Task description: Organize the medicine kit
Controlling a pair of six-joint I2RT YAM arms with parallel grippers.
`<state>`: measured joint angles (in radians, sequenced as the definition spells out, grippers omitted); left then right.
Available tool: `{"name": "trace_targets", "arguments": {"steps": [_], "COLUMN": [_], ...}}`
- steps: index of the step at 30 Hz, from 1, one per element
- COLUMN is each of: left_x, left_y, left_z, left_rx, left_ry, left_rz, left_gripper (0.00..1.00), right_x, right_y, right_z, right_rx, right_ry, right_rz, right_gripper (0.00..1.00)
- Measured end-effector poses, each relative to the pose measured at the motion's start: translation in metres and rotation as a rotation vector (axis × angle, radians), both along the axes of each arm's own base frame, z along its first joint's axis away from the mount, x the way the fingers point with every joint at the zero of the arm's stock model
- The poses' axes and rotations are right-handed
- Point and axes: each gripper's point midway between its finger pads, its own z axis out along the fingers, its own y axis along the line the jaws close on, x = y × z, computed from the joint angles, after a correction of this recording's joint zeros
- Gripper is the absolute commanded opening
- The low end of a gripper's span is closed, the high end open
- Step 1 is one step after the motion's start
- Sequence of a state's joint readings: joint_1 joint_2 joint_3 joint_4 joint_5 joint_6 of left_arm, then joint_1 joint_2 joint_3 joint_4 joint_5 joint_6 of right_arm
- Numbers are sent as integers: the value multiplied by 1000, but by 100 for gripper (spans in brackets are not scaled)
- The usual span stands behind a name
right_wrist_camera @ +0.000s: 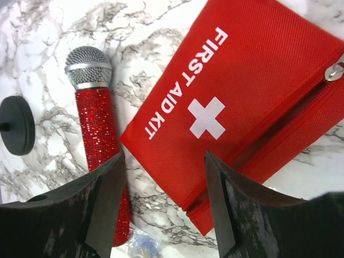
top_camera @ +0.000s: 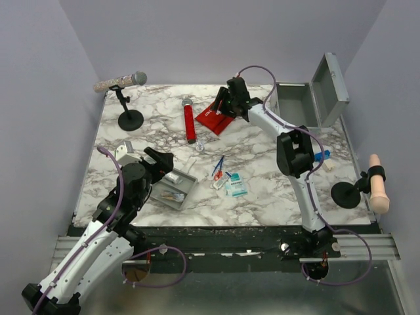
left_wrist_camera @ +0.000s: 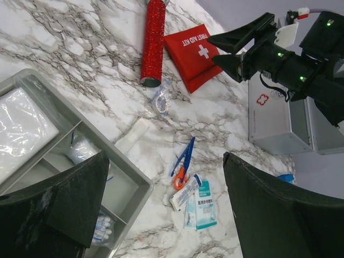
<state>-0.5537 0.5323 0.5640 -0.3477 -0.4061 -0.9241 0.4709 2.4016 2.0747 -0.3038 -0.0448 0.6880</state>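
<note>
The medicine kit [top_camera: 296, 105] is a grey metal box at the back right with its lid [top_camera: 330, 86] raised; it also shows in the left wrist view [left_wrist_camera: 274, 115]. My right gripper [top_camera: 220, 105] hovers open over the back part of a red first aid pouch [right_wrist_camera: 242, 91], fingers [right_wrist_camera: 107, 199] apart and holding nothing. My left gripper [top_camera: 159, 159] is open and empty above the shallow grey tray [top_camera: 185, 195]. Blue-and-orange scissors [left_wrist_camera: 184, 160] and teal packets [left_wrist_camera: 203, 207] lie on the marble to the right of the tray.
A red glitter microphone [top_camera: 189, 123] lies left of the pouch, with a small clear bag [top_camera: 199, 146] below it. A microphone on a black stand [top_camera: 130, 119] is at the back left. Another stand [top_camera: 345, 195] holding a beige object is at the right edge.
</note>
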Motion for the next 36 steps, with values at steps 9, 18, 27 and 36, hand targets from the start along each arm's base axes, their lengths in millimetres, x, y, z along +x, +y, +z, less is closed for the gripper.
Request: {"name": "trace_targets", "arguments": {"steps": [9, 18, 27, 36], "left_x": [1, 3, 2, 2], "left_y": [0, -3, -3, -4], "left_z": [-4, -13, -10, -14], "left_rx": [1, 10, 3, 3], "left_ry": [2, 21, 9, 18], "left_rz": [0, -6, -6, -14], "left_gripper": [97, 96, 97, 96], "right_x": [-27, -30, -42, -98], "right_y": [-11, -13, -19, -56], "right_z": [-53, -47, -66, -49], "right_rx": [-25, -31, -64, -138], "right_ry": [143, 151, 184, 180], "right_rz": [-28, -23, -6, 12], "right_gripper": [68, 41, 1, 1]}}
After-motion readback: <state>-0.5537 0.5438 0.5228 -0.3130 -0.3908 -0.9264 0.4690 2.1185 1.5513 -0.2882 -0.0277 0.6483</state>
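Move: The red FIRST AID KIT pouch lies almost under the open right hand, its middle about 7 cm below and only 2 cm ahead and 1 cm to the left. The red microphone lies about 13 cm to the hand's left and level with it; the small clear bag is some 12 cm back and 9 cm left, the orange scissors about 21 cm straight back. From the left hand the pouch is roughly 32 cm ahead, 20 cm right and 18 cm below. Lower the open right gripper about 5 cm, easing back some 3 cm and tipping the fingers down a little, onto the pouch's right-hand flap near its near end. Shut the fingers fully there to pinch the thin edge, dipping a touch deeper, then keep the grip and drag the pouch back and to the right, rising slightly at the end. ##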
